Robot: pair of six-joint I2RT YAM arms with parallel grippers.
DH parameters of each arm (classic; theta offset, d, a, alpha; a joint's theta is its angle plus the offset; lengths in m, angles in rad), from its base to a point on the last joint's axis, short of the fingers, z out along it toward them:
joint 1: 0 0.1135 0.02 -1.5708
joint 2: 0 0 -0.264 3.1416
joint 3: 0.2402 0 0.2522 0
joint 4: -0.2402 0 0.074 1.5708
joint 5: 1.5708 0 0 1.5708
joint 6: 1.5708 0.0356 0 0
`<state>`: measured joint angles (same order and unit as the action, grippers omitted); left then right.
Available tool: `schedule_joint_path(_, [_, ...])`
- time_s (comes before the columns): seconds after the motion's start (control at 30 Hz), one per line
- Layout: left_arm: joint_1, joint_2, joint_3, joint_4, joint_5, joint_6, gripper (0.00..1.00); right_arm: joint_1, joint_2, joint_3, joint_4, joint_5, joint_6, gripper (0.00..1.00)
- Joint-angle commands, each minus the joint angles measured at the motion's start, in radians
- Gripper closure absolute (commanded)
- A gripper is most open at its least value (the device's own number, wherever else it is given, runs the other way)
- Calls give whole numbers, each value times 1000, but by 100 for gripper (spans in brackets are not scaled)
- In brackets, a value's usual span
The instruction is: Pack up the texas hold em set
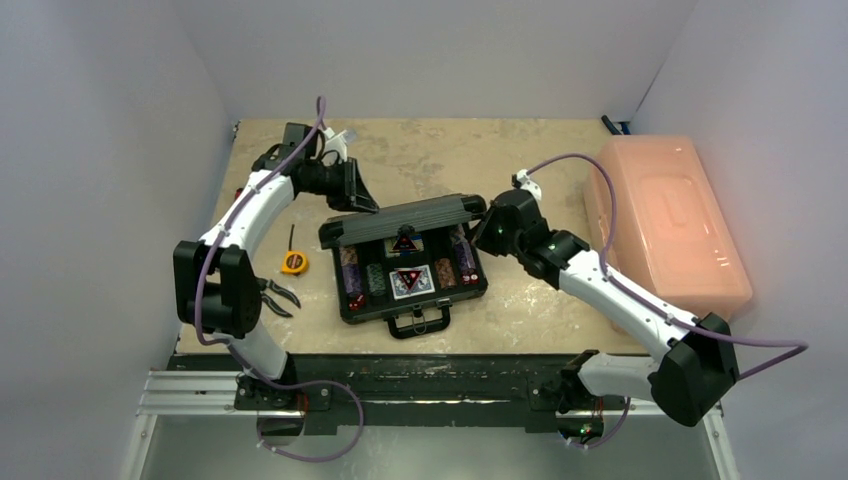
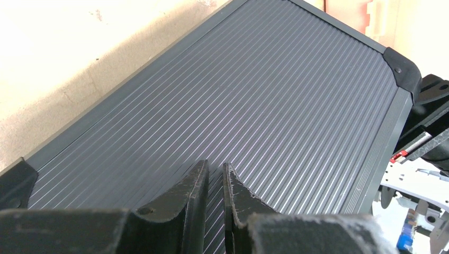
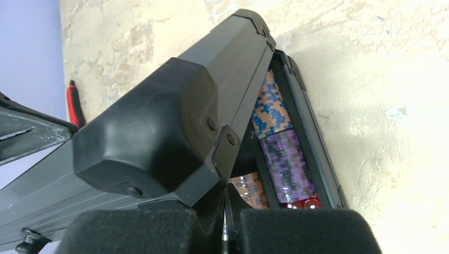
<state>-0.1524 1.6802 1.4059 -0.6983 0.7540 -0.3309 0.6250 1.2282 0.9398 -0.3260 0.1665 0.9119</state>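
Note:
The black case (image 1: 345, 305) lies open mid-table, handle toward me. Inside it are chip stacks (image 1: 349, 272) and two card decks (image 1: 412, 281). Its ribbed lid (image 1: 405, 217) stands tilted over the back. My left gripper (image 1: 362, 200) is behind the lid's left end. Its tips (image 2: 215, 168) rest against the ribbed outer face (image 2: 254, 95), a narrow gap between them and nothing in it. My right gripper (image 1: 487, 222) is shut with its tips (image 3: 226, 190) at the lid's right corner (image 3: 153, 121). Purple chips (image 3: 288, 164) and red dice (image 3: 302, 203) show just below.
A large translucent pink bin (image 1: 670, 220) stands at the right side. Left of the case lie a yellow tape measure (image 1: 293, 262) and black-handled pliers (image 1: 275, 297). White walls close in on three sides.

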Motion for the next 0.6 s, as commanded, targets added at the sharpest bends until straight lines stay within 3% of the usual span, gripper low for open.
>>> schedule_joint_path(0.0, [-50,-55,-50,8,16,-14,86,-13,-40,-38,50,23,27,100])
schedule_joint_path(0.57, [-151,-93,-167,74,-29,-44,87,-11,-131,-202,70,21,60,100])
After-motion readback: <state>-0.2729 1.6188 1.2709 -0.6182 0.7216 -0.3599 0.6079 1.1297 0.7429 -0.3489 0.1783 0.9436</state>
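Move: My left fingertips are at the outer face of the half-lowered case lid, its middle about 5 cm to their right, 2 cm back and 4 cm lower. The nearer card deck lies some 11 cm back, 6 cm right and 15 cm below; the case handle about 18 cm back, 8 cm right and 17 cm below. From my right hand the lid's near right corner is roughly 3 cm ahead and 1 cm left, about level; the purple chips sit about 14 cm beneath. I swing the lid farther down over the case: my left hand, fingers nearly shut, pushes on its ribbed outer face, travelling back and right by about 5 cm and sinking 2 cm, faster towards the end. Alongside, my shut right hand follows the lid's near right corner, sinking nearly 6 cm while drawing back and right about 3 cm each and tipping slightly down. ##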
